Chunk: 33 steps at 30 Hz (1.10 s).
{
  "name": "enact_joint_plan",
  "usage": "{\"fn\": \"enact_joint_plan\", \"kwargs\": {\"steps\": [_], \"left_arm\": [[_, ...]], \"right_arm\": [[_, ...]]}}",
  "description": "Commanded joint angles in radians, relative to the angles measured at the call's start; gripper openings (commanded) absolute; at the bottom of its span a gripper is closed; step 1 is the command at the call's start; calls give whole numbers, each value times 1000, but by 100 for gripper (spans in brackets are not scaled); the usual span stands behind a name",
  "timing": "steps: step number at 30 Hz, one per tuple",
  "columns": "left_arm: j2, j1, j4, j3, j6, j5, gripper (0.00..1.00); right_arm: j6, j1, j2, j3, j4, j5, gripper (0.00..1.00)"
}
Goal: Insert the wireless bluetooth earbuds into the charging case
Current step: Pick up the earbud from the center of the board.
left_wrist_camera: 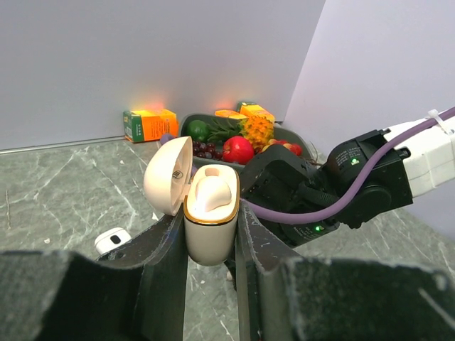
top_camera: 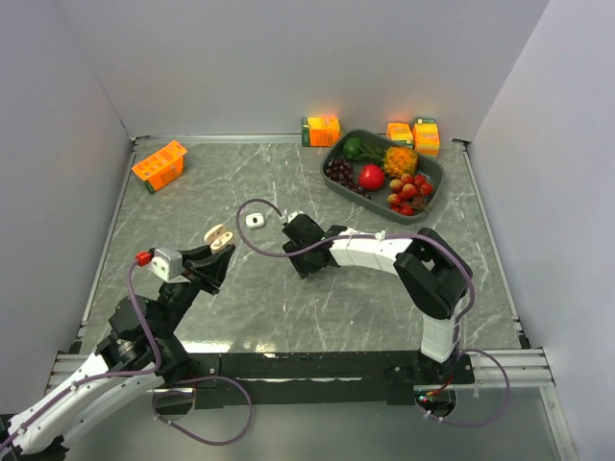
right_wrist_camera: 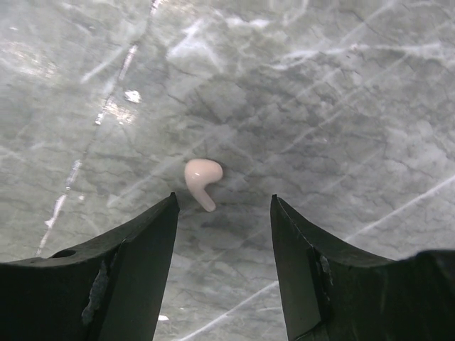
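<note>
My left gripper [left_wrist_camera: 210, 213] is shut on a beige charging case [left_wrist_camera: 210, 231] and holds it upright above the table. Its lid [left_wrist_camera: 168, 175] is swung open to the left, and one beige earbud [left_wrist_camera: 213, 190] sits inside. From above, the case [top_camera: 220, 236] shows at the tip of the left gripper [top_camera: 213, 252]. My right gripper [right_wrist_camera: 223, 199] is open and points down at the marble. A second beige earbud [right_wrist_camera: 201, 175] lies loose on the table just beyond its left fingertip, touching neither finger. In the top view the right gripper [top_camera: 300, 259] is right of the case.
A small white charging case [top_camera: 254, 220] lies shut on the table between the two grippers, also in the left wrist view [left_wrist_camera: 112, 239]. A grey tray [top_camera: 434, 182] of fruit sits at the back right. Orange cartons stand at the back left [top_camera: 159, 165] and back middle [top_camera: 321, 130].
</note>
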Motion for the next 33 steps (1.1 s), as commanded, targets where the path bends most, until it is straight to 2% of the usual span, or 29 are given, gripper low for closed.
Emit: {"fn": "enact_joint_plan", "kwargs": {"steps": [1, 9, 22, 29, 33], "left_arm": [[-17, -4, 33, 6, 1, -20, 1], [-28, -4, 13, 9, -2, -45, 1], [-31, -4, 15, 6, -4, -48, 1], [-29, -4, 15, 6, -2, -49, 1], [-28, -4, 15, 7, -2, -49, 1]], "right_arm": [[-4, -1, 34, 36, 68, -51, 62], [64, -12, 73, 75, 71, -89, 51], [119, -58, 57, 21, 99, -152, 38], [133, -61, 39, 0, 105, -154, 24], [197, -76, -19, -19, 112, -184, 17]]}}
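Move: The last earbud on the board lies just off the right hand's open fingertips, about 2 cm ahead, 2 cm to the left and 1 cm lower. The white case is roughly 17 cm ahead and 15 cm left of the right hand, near its height; the fruit tray is some 30 cm ahead and 18 cm to its right. From the left hand, the earbud lies about 12 cm ahead, 15 cm right and 28 cm below. Staying low over the board, the right hand slides about 2 cm to its left to bring the earbud between the fingers, then eases some 1.5 cm forward over it, while its left side tips up by about 10 degrees. The fingers, starting to close during the slide, narrow to under half their opening and pinch the earbud's round head from both sides, with the grip effort rising at the end and no lift yet. ##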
